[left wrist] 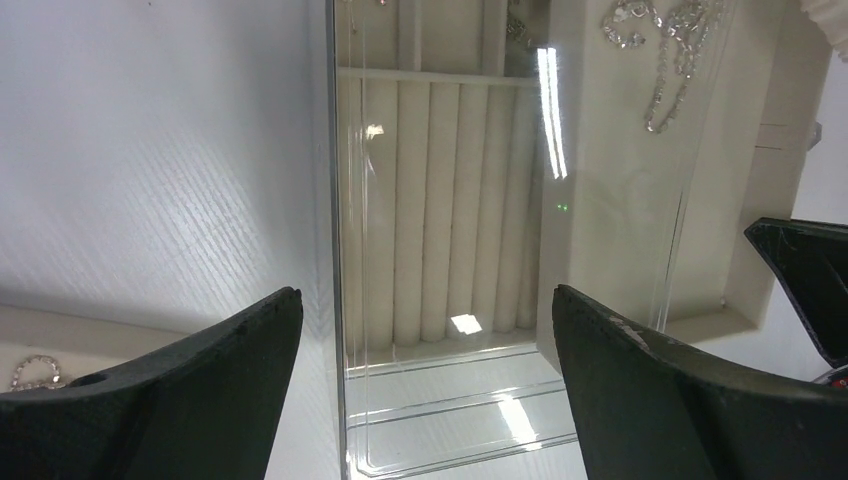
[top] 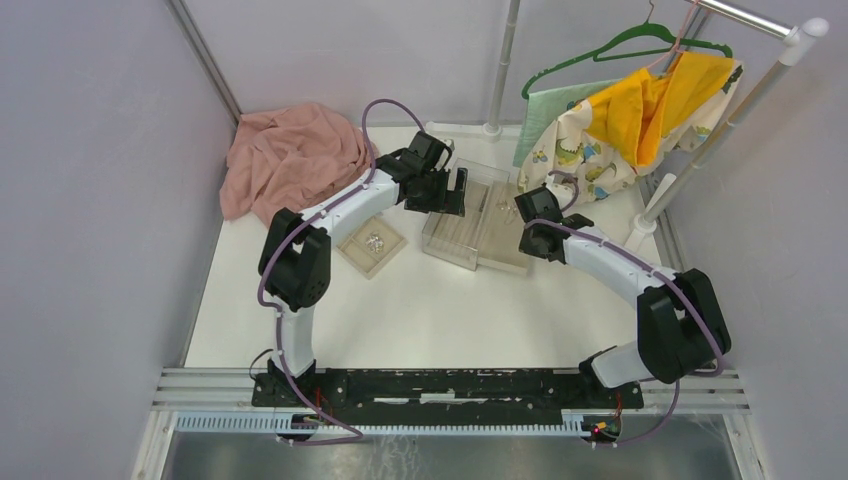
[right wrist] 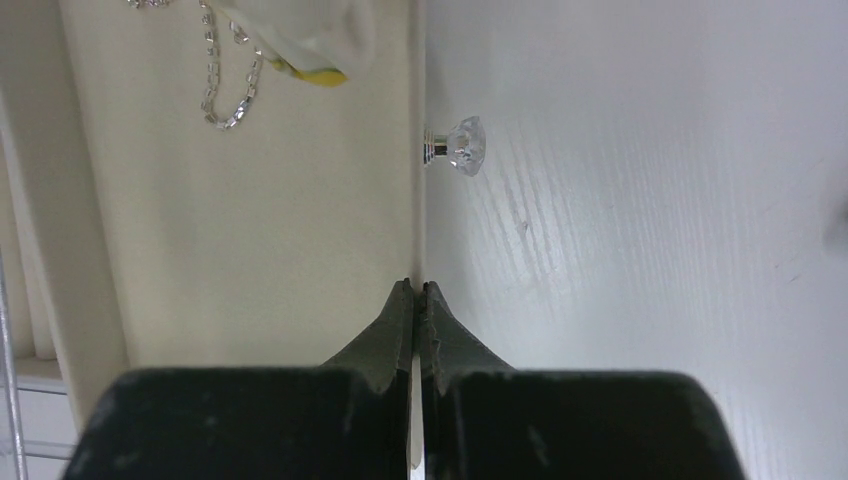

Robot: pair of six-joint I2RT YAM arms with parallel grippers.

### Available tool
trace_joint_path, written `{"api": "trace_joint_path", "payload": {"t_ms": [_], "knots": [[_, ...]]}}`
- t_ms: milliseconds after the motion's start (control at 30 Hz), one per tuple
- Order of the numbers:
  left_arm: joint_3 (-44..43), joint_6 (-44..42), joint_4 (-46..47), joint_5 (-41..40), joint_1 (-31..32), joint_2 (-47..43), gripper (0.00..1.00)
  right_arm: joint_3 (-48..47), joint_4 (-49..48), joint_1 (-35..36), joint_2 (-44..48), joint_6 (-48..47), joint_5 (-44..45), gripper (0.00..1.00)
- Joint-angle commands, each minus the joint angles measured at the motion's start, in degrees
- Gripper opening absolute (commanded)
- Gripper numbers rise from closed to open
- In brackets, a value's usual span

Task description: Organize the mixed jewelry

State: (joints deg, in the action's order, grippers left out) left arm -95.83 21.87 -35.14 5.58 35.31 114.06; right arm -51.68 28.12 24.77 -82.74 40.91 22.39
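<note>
The mixed jewelry shows as a silver chain [left wrist: 668, 60] lying in the pulled-out beige drawer [top: 505, 245], seen again as that chain [right wrist: 222, 90] in the right wrist view. More small silver pieces [top: 375, 240] lie in a small beige tray [top: 352, 256] and show at the left wrist view's corner [left wrist: 35, 372]. My left gripper [left wrist: 425, 295] is open, straddling the near wall of the clear plastic box [left wrist: 335, 250] with beige ring rolls [left wrist: 440, 220] behind. My right gripper [right wrist: 415, 287] is shut with nothing in it, its tips over the drawer's front edge below the crystal knob [right wrist: 462, 143].
A pink cloth [top: 290, 155] is heaped at the back left. A clothes rack [top: 690, 150] with a yellow garment [top: 650, 110] on a green hanger stands at the back right, its hem hanging over the drawer [right wrist: 300, 40]. The right gripper's finger [left wrist: 810, 270] shows at the left wrist view's right edge.
</note>
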Motion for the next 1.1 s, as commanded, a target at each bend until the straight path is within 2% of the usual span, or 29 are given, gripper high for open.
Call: {"api": "trace_joint_path", "payload": {"t_ms": [0,367,800,900,1000,1067], "knots": [[-0.59,-1.38,1.16,2.47,-0.23,-0.04,1.00,-1.45,-4.03,0.40,0.06,1.85,-0.94,0.00],[-0.12,-0.17,2.58,5.70,-0.22,0.78,1.00,-3.93,-6.84,1.69,-3.49,3.63,-4.96,0.00],[-1.73,-0.67,2.09,5.58,-0.23,0.81,1.00,-7.61,-11.51,3.95,-7.81,4.61,-10.51,0.00],[-1.81,-0.83,2.00,5.40,-0.24,0.79,1.00,-7.64,-12.89,4.27,-7.73,3.86,-12.10,0.18],[-2.62,-1.65,1.20,5.22,-0.28,0.66,1.00,-6.84,-14.80,4.13,-6.15,1.49,-12.27,0.53],[-3.51,-2.41,0.14,4.55,-0.44,0.44,1.00,-7.04,-14.91,3.74,-4.28,-2.08,-10.98,0.63]]}}
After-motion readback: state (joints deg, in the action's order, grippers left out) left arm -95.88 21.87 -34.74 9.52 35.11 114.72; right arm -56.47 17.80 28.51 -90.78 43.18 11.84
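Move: Right hand: its shut tips already bear on the right wall of the beige tray, near the tray's near end. The tray's middle is about 6 cm ahead and 5 cm left. The clear box it slides into is centred some 15 cm left and 10 cm ahead, the knob 5 cm ahead and 2 cm right, the necklace 10 cm ahead and 6 cm left. From the left hand the tray is about 16 cm right, 2 cm back and 5 cm lower. Keep pushing the tray's right wall leftward with the shut right fingertips, farther into the clear box, about 8 cm left while easing some 3 cm forward, and let the hand roll about 10 degrees, its left side rising. As the push ends, open the right fingers a bit past half, astride that wall. Keep the left gripper open at the box's left side, letting it drift barely a centimetre right and back. ##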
